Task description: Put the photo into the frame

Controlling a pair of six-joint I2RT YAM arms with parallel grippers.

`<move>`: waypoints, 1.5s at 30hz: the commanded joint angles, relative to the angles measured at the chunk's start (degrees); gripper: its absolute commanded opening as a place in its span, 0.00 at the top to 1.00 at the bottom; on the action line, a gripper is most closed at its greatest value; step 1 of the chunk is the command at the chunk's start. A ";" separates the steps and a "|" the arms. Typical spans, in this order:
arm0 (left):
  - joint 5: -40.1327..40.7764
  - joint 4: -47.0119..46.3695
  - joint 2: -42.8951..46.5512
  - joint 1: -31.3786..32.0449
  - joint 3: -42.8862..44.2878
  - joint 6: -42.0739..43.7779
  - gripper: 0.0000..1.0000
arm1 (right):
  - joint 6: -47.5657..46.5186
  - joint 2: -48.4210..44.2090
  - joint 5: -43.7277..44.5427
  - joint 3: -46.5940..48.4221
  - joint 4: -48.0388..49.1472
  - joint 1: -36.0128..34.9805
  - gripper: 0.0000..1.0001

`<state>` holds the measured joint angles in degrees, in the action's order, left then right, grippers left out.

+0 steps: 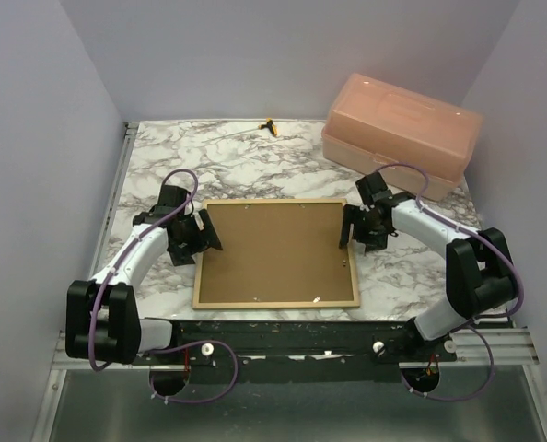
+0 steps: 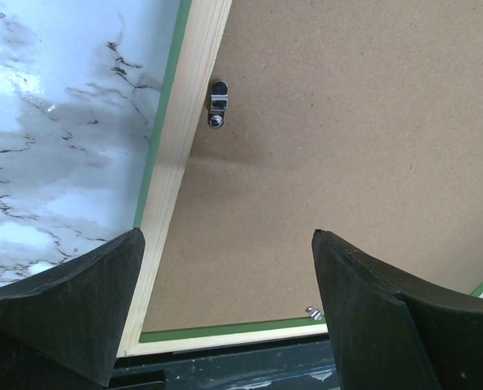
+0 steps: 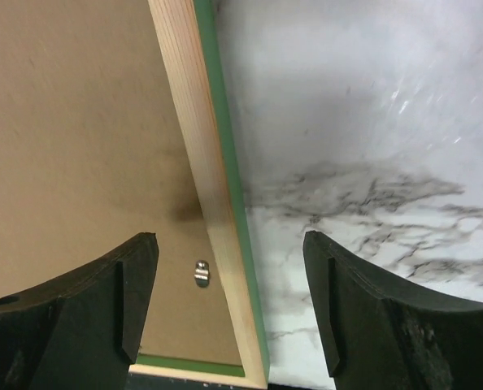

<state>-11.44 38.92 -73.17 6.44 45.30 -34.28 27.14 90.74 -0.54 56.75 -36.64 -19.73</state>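
Note:
The frame (image 1: 273, 303) lies face down on the marble table, bare wood rails up and green showing at its edges. A brown hardboard backing (image 1: 273, 250) fills it. The photo is hidden. My left gripper (image 1: 200, 237) is open at the frame's left rail (image 2: 184, 146), with the backing (image 2: 347, 122) and a metal clip (image 2: 217, 103) below it. At the opposite side my right gripper (image 1: 352, 230) is open too, its jaws straddling the right rail (image 3: 197, 146) from above; a clip (image 3: 202, 273) sits on the backing (image 3: 71, 122). Neither gripper holds anything.
A pink plastic box (image 1: 402, 133) stands at the back right, close behind the right arm. A small yellow and black item (image 1: 270, 126) lies at the table's far edge. The frame's near rail lies along the black mounting bar (image 1: 292, 336).

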 commanded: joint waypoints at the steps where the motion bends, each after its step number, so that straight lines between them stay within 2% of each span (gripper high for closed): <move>1: -2.45 -1.96 -1.60 -0.42 -0.21 0.84 0.15 | 0.92 -1.92 -6.95 -4.06 -0.41 -0.87 0.21; 8: -0.99 -1.91 -1.80 -0.42 -0.46 0.75 0.16 | 1.39 -0.35 -5.36 -5.57 -1.58 -3.89 0.29; 15: -1.75 -2.57 -2.86 -0.46 -0.78 0.71 0.16 | 2.45 1.82 0.22 -5.60 -1.68 -5.45 0.52; 17: -1.65 -2.53 -2.79 -0.45 -0.84 0.71 0.16 | 2.54 2.54 1.08 -5.42 -1.90 -5.94 0.55; 28: -1.40 -2.35 -3.17 -0.44 -0.56 0.75 0.16 | 3.37 4.48 9.55 -3.25 -4.26 -8.85 0.99; 37: -0.51 -2.11 -3.30 -0.38 -0.32 0.71 0.16 | 2.69 4.22 15.05 -0.77 -4.94 -13.88 1.00; 45: -0.49 -2.22 -3.38 -0.35 -0.45 0.80 0.16 | -0.36 4.11 14.73 -2.70 -2.16 -14.38 1.00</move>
<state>-12.25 37.30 -76.16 6.33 45.17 -34.06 28.80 92.73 11.40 55.96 -42.94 -33.32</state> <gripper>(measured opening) 0.840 0.313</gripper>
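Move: The right side clip lies just inside the frame's right rail, about 5 cm back from the right hand, 2 cm to its left and some 2 cm below. The rail's middle is about 2 cm back and 1 cm to the left. The frame's near right corner is roughly 15 cm back; the near-edge clip is some 14 cm back and 9 cm to the left. From the left hand, the right side clip is about 34 cm to the right and 3 cm back. The right side clip and the rail beside it are taken between the right hand's fingers: the wide-open hand comes back about 5 cm towards the clip and sinks about 2 cm, drifting slightly left. The fingers then close to about a third open, one against the clip, the other on the rail's outer side, and keep squeezing while the wrist rolls some 15 degrees, tips swinging rightward, and turns a little counter-clockwise. ##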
